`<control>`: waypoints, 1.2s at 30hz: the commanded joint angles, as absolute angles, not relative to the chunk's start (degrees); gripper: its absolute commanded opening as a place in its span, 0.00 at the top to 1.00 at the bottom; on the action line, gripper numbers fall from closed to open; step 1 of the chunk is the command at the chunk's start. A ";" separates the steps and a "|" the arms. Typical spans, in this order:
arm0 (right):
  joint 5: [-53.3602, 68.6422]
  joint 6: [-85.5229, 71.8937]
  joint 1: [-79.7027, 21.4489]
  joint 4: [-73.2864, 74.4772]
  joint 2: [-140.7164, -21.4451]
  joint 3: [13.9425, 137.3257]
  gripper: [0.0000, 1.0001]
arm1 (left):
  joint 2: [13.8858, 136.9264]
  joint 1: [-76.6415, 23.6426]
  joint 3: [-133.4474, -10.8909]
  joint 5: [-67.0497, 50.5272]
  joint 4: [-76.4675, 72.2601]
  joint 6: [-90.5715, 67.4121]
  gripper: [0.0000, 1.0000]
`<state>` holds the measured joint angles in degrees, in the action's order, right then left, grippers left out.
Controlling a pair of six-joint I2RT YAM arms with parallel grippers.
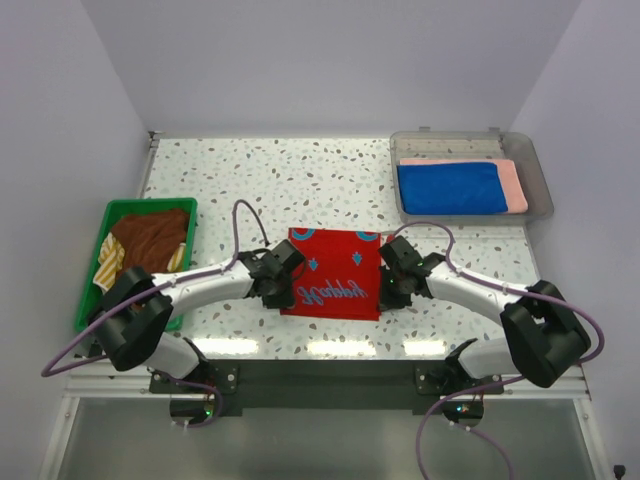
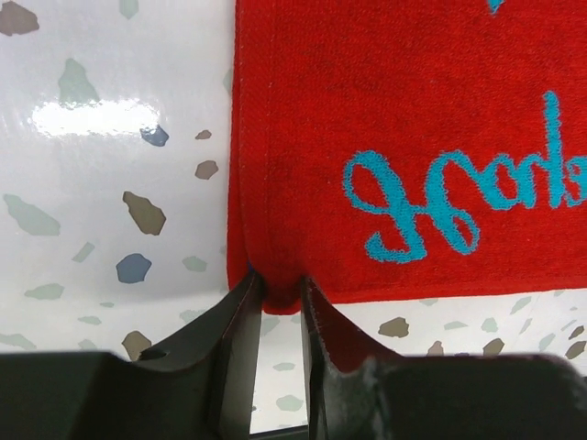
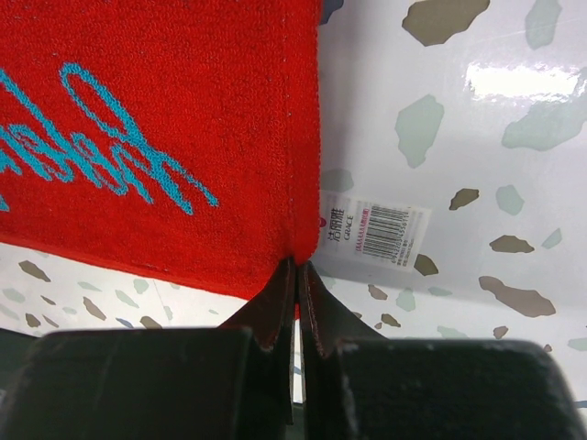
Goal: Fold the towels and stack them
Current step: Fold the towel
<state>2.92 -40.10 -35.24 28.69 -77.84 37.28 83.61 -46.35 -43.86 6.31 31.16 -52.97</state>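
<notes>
A red towel with blue script [image 1: 332, 272] lies flat in the middle of the table, between the two arms. My left gripper [image 1: 283, 283] is at its near left corner. In the left wrist view the towel [image 2: 404, 110] bunches between the jaws of this gripper [image 2: 280, 286], which are closing on that corner. My right gripper [image 1: 388, 280] is at the near right corner. In the right wrist view the towel [image 3: 156, 128] has its edge pinched in this gripper [image 3: 296, 266], whose jaws are tightly together. A white barcode label [image 3: 374, 229] sticks out beside that corner.
A green basket [image 1: 150, 204] at the left holds a brown towel [image 1: 152, 238] and a yellowish striped one [image 1: 108, 262]. A clear tray [image 1: 460, 137] at the back right holds a folded royal blue towel [image 1: 450, 187] on top of a salmon pink one [image 1: 515, 180].
</notes>
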 commanded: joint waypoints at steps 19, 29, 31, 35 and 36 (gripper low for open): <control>0.44 -38.32 -35.24 35.41 -74.27 44.55 1.00 | 85.34 -47.81 -55.27 12.56 39.37 -50.19 1.00; 5.26 -39.72 -35.24 40.26 -67.86 48.36 1.00 | 80.34 -47.72 -59.43 13.97 46.24 -47.37 1.00; 8.33 -40.43 -35.24 36.93 -67.15 44.76 1.00 | 80.07 -47.73 -55.40 13.01 44.57 -46.93 1.00; 11.60 -42.01 -35.33 31.39 -67.85 39.22 1.00 | 81.47 -47.72 -50.20 10.19 40.01 -46.93 1.00; 11.60 -42.45 -35.25 29.81 -68.37 38.33 1.00 | 81.56 -47.72 -49.23 10.28 39.21 -46.93 1.00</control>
<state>7.84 -40.36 -35.24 33.91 -67.37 41.65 80.99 -47.44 -52.34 11.14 42.09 -48.18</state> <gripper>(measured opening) 0.012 0.039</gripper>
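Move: The towel's near-left corner lies between the left hand's open fingers, barely 1 cm below; the Happy lettering is about 4 cm farther out and 11 cm to the right. The right hand already pinches the near-right corner, with the barcode label roughly 2 cm ahead and 3 cm right of that hand, on the table. Left fingers pinch the near-left corner; both hands raise the near edge about 7 cm, then dip and draw back. ##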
